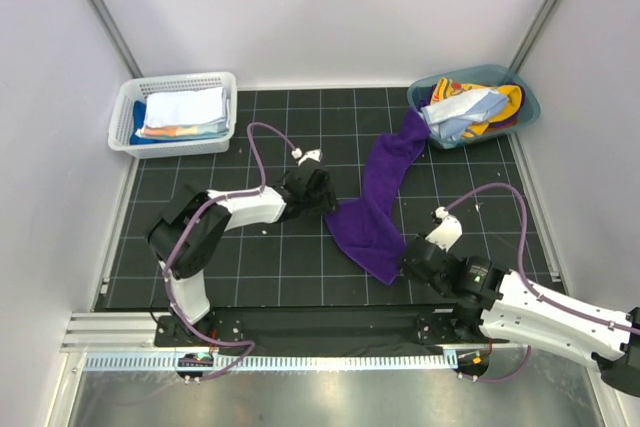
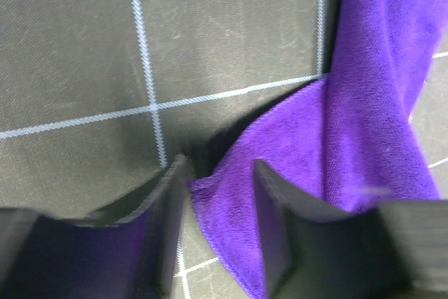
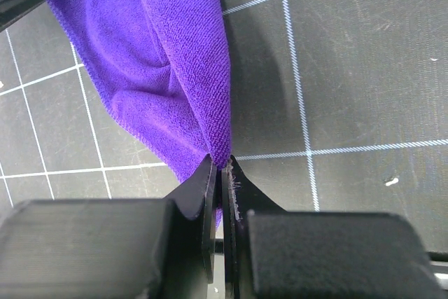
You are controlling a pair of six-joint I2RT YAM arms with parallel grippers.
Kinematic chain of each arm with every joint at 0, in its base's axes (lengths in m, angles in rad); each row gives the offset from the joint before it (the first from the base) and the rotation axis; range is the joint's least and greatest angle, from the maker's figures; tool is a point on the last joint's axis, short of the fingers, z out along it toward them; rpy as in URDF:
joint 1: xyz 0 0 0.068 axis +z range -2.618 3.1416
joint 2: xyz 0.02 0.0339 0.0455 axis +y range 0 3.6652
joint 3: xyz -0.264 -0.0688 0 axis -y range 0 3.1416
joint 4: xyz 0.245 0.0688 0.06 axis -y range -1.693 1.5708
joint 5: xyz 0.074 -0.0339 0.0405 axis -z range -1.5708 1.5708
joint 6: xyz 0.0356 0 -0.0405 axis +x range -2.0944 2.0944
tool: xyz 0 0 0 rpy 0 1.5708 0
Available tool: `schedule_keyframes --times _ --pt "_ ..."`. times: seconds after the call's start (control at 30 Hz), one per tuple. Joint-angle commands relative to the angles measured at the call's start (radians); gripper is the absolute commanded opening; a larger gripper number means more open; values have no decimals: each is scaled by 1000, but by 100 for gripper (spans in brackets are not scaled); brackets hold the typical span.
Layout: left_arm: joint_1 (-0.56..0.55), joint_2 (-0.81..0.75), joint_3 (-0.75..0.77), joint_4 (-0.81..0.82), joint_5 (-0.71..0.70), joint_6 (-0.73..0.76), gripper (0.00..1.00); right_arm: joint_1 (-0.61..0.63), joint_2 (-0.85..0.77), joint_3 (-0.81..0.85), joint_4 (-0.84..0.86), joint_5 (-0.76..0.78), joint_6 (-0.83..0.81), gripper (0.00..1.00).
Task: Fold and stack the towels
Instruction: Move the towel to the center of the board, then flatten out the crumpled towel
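Note:
A deep purple towel (image 1: pixel 375 202) lies stretched in a long strip on the black grid mat, its far end hanging from the teal tub (image 1: pixel 527 97). My right gripper (image 1: pixel 408 269) is shut on the towel's near corner, pinched between the fingertips in the right wrist view (image 3: pixel 222 162). My left gripper (image 1: pixel 328 202) sits at the towel's left corner. In the left wrist view the gripper (image 2: pixel 220 166) is open, its jaws astride that purple corner (image 2: pixel 231 194) with the cloth running on under the right one. Light blue (image 1: pixel 465 112) and yellow-orange (image 1: pixel 505 97) towels lie crumpled in the tub.
A white mesh basket (image 1: pixel 125 117) stands at the back left with folded pale and coloured towels (image 1: pixel 185 112) stacked inside. White walls close in the mat on three sides. The arm bases and a metal rail run along the near edge.

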Motion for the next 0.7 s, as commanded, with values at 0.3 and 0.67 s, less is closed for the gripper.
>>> schedule_keyframes --times 0.3,0.67 --pt "-3 -199 -168 -60 -112 -10 0 5 183 -21 158 -29 -35 15" --pt "-3 -499 -435 -132 -238 -85 0 9 355 3 233 -79 -109 53"
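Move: The purple towel's left corner already lies between the left hand's open fingertips, about 1 cm below. From that hand the towel's far end is some 25 cm ahead and 22 cm right, and the blue basket about 29 cm ahead and 38 cm right. The right hand still pinches the towel's near corner about 6 cm above the mat; the left corner lies roughly 15 cm ahead of it, 18 cm left and 5 cm lower. The left hand pinches its corner, pulling some 12 cm left and back; the right lowers about 5 cm, releasing. ##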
